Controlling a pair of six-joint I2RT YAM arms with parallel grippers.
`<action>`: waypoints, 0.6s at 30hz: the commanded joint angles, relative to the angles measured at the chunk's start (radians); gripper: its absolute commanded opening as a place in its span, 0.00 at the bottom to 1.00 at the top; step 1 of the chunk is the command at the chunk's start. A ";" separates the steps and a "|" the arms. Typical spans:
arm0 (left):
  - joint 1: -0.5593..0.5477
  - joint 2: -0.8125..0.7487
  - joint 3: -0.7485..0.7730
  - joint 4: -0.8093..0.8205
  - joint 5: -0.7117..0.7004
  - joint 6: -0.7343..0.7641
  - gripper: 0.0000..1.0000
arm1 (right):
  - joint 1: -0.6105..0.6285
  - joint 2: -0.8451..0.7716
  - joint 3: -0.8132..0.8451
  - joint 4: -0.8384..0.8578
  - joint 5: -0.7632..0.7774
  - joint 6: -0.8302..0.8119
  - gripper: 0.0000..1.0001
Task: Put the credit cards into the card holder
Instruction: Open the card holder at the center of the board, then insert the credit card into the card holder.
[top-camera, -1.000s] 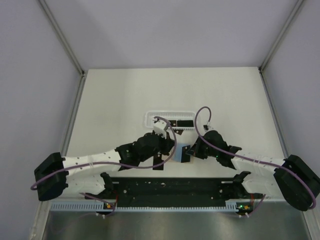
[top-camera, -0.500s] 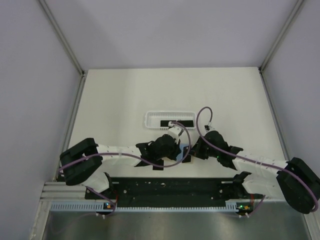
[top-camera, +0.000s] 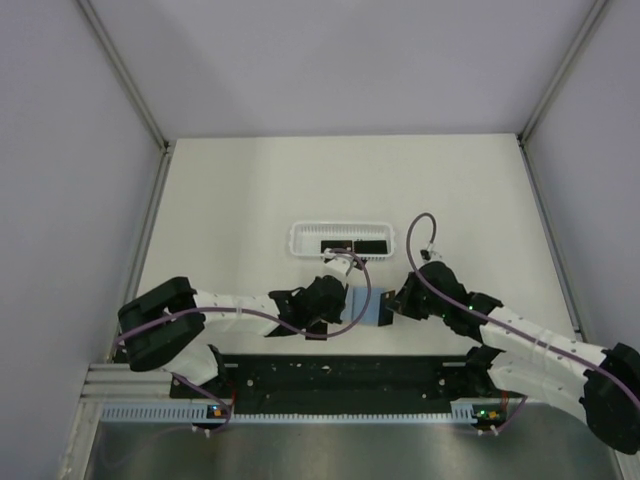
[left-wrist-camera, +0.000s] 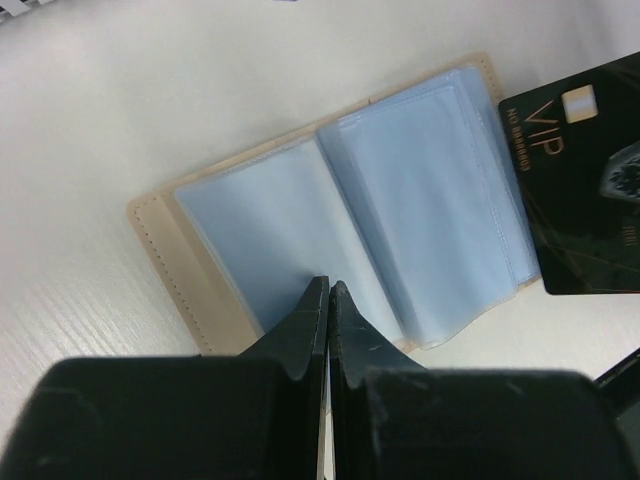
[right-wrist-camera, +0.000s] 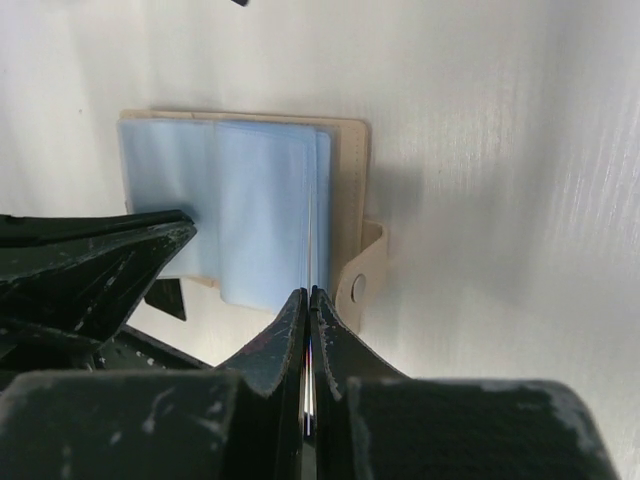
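Observation:
The card holder lies open on the table between my two grippers, with pale blue sleeves inside a tan cover. My left gripper is shut with nothing in it, and its tips rest on the holder's left page. My right gripper is shut on a black credit card, which shows edge-on over the holder's right page. In the top view the left gripper and right gripper flank the holder. More black credit cards lie in the basket.
A long white perforated basket stands just behind the holder. The holder's tan snap tab sticks out on its right side. The left gripper's fingers reach in from the holder's left. Grey walls close off the table on three sides.
The left arm has lowered its gripper onto the holder's left side. The right gripper has shifted slightly right, and more of the blue sleeves shows.

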 joint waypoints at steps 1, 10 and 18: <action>-0.002 0.016 -0.006 0.014 -0.021 -0.023 0.00 | -0.009 -0.096 0.093 -0.107 0.058 -0.045 0.00; -0.002 -0.023 -0.018 0.009 -0.033 -0.028 0.00 | -0.009 0.034 0.191 0.084 -0.104 -0.036 0.00; -0.001 -0.061 -0.038 0.019 -0.036 -0.043 0.00 | -0.005 0.272 0.119 0.373 -0.163 0.078 0.00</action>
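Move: The right hand, its fingers shut on a black card, has the open holder's left pocket about 11 cm to its left, level fore and aft and 4 cm below; the right pocket is about 5 cm left, 1 cm ahead and 4 cm below. The left hand's shut tips are at that left pocket, whose middle is 1 cm ahead, 1 cm left and 1 cm below them. The right hand arcs the held card left about 6 cm, up and forward, then dips towards the left pocket. ##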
